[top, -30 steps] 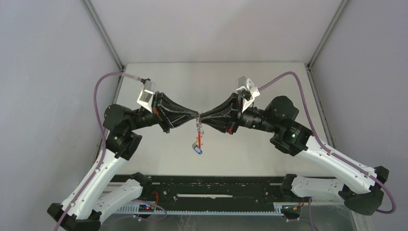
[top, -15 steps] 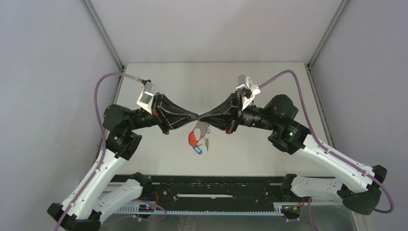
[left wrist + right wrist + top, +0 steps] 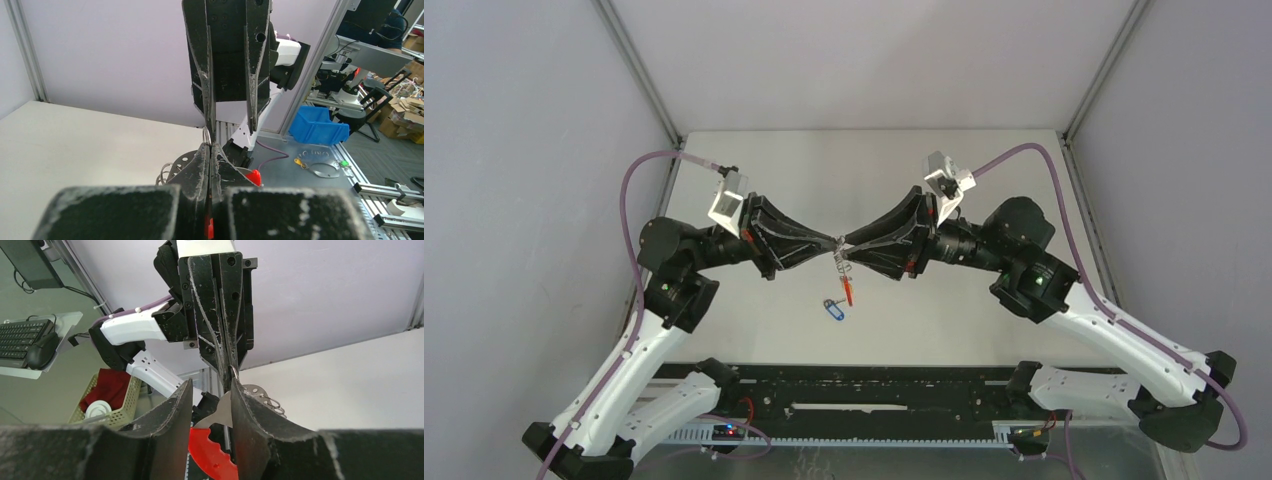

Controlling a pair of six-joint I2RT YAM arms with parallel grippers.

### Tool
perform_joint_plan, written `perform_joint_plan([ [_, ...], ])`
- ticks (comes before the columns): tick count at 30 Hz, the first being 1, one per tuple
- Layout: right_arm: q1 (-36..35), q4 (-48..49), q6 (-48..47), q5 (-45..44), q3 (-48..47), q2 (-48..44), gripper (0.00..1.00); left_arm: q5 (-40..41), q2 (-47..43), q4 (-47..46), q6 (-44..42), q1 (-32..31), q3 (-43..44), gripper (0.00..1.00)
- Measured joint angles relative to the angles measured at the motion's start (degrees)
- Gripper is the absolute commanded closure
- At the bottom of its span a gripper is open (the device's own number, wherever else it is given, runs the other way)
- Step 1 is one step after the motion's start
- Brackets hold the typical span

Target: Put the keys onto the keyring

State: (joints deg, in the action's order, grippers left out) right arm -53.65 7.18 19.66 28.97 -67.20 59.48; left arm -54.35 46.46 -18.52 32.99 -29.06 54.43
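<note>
The keyring (image 3: 843,272) hangs edge-on above the table's middle, its red band (image 3: 848,291) pointing down. My left gripper (image 3: 836,242) is shut on its top edge; in the left wrist view the pinched grey plate (image 3: 179,163) and wire clips (image 3: 164,175) show beside the closed gripper (image 3: 210,147). My right gripper (image 3: 853,243) faces it tip to tip and is open. In the right wrist view the keyring's grey plate (image 3: 222,414) and red band (image 3: 212,452) lie between the parted gripper (image 3: 210,390), against the right-hand finger. A blue-tagged key (image 3: 832,311) lies on the table below.
A black rail (image 3: 854,395) runs along the near edge between the arm bases. Grey walls and metal posts (image 3: 639,70) enclose the table. Off the table are a blue bin (image 3: 318,126) and a beige basket (image 3: 107,400).
The right gripper shut at the keyring half a second ago and has now opened. The keyring swung out flat, then dropped back to hang edge-on. The left grip has not changed.
</note>
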Motion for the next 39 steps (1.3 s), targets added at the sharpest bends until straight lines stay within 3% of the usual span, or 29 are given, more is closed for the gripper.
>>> perform_joint_plan([
  [14,2.25,-1.42,0.85,-0.13,0.0,-0.07,0.62,-0.11,0.0,-0.24,0.02,-0.04,0.0,1.0],
  [21,2.29,0.52,1.79,1.73,0.0,1.79,0.83,-0.11,0.0,-0.24,0.02,-0.04,0.0,1.0],
  [24,2.32,1.7,2.49,2.75,0.0,2.67,0.98,-0.09,0.0,-0.22,0.0,-0.04,0.0,1.0],
  [29,2.32,2.08,2.84,3.48,0.02,2.75,1.0,-0.11,0.0,-0.24,-0.28,-0.04,0.0,0.99],
  [30,2.32,2.01,2.8,3.5,0.02,2.75,1.0,-0.11,0.0,-0.2,-0.52,-0.04,0.0,0.96],
  [32,2.38,1.55,2.49,3.48,0.02,2.73,1.0,-0.17,0.0,0.39,-1.62,-0.04,0.0,0.76],
  [34,2.54,-0.11,1.6,3.41,0.02,2.47,1.0,-0.5,0.02,2.1,-3.63,-0.04,0.0,0.62],
  [36,2.54,-3.93,-0.11,3.23,-0.09,1.95,1.0,-1.44,0.2,5.03,-6.82,0.0,0.09,0.56],
  [39,2.51,-13.25,-3.78,3.04,-1.62,1.84,1.0,-3.54,0.98,12.35,-13.31,0.0,0.83,0.55],
])
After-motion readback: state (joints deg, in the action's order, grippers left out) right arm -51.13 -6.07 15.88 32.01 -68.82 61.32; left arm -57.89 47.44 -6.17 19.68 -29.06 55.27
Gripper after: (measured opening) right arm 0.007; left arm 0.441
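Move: The metal ring stands out of the left hand's shut fingertips, its middle about 1 cm to their right; from the open right hand it lies roughly 1 cm ahead, 1 cm to the left and 1 cm lower. The grey plate hangs from that ring, some 6 cm below both hands and in line with the ring. The blue key tag lies on the table about 40 cm below the left hand, roughly 11 cm ahead and 3 cm to its left. The right hand, half open at the ring, shifts about 1 cm forward and slightly right and down, then slides back left by about 1.5 cm towards the left fingertips and shuts to pinch the ring, while the left hand keeps still and holds it. Once the right fingers are shut, the left opens to nearly half and lets go of the ring, and both hands drop quickly together, the right about 4 cm and the left just under 4, their fingertips tipping down some 10 degrees. ##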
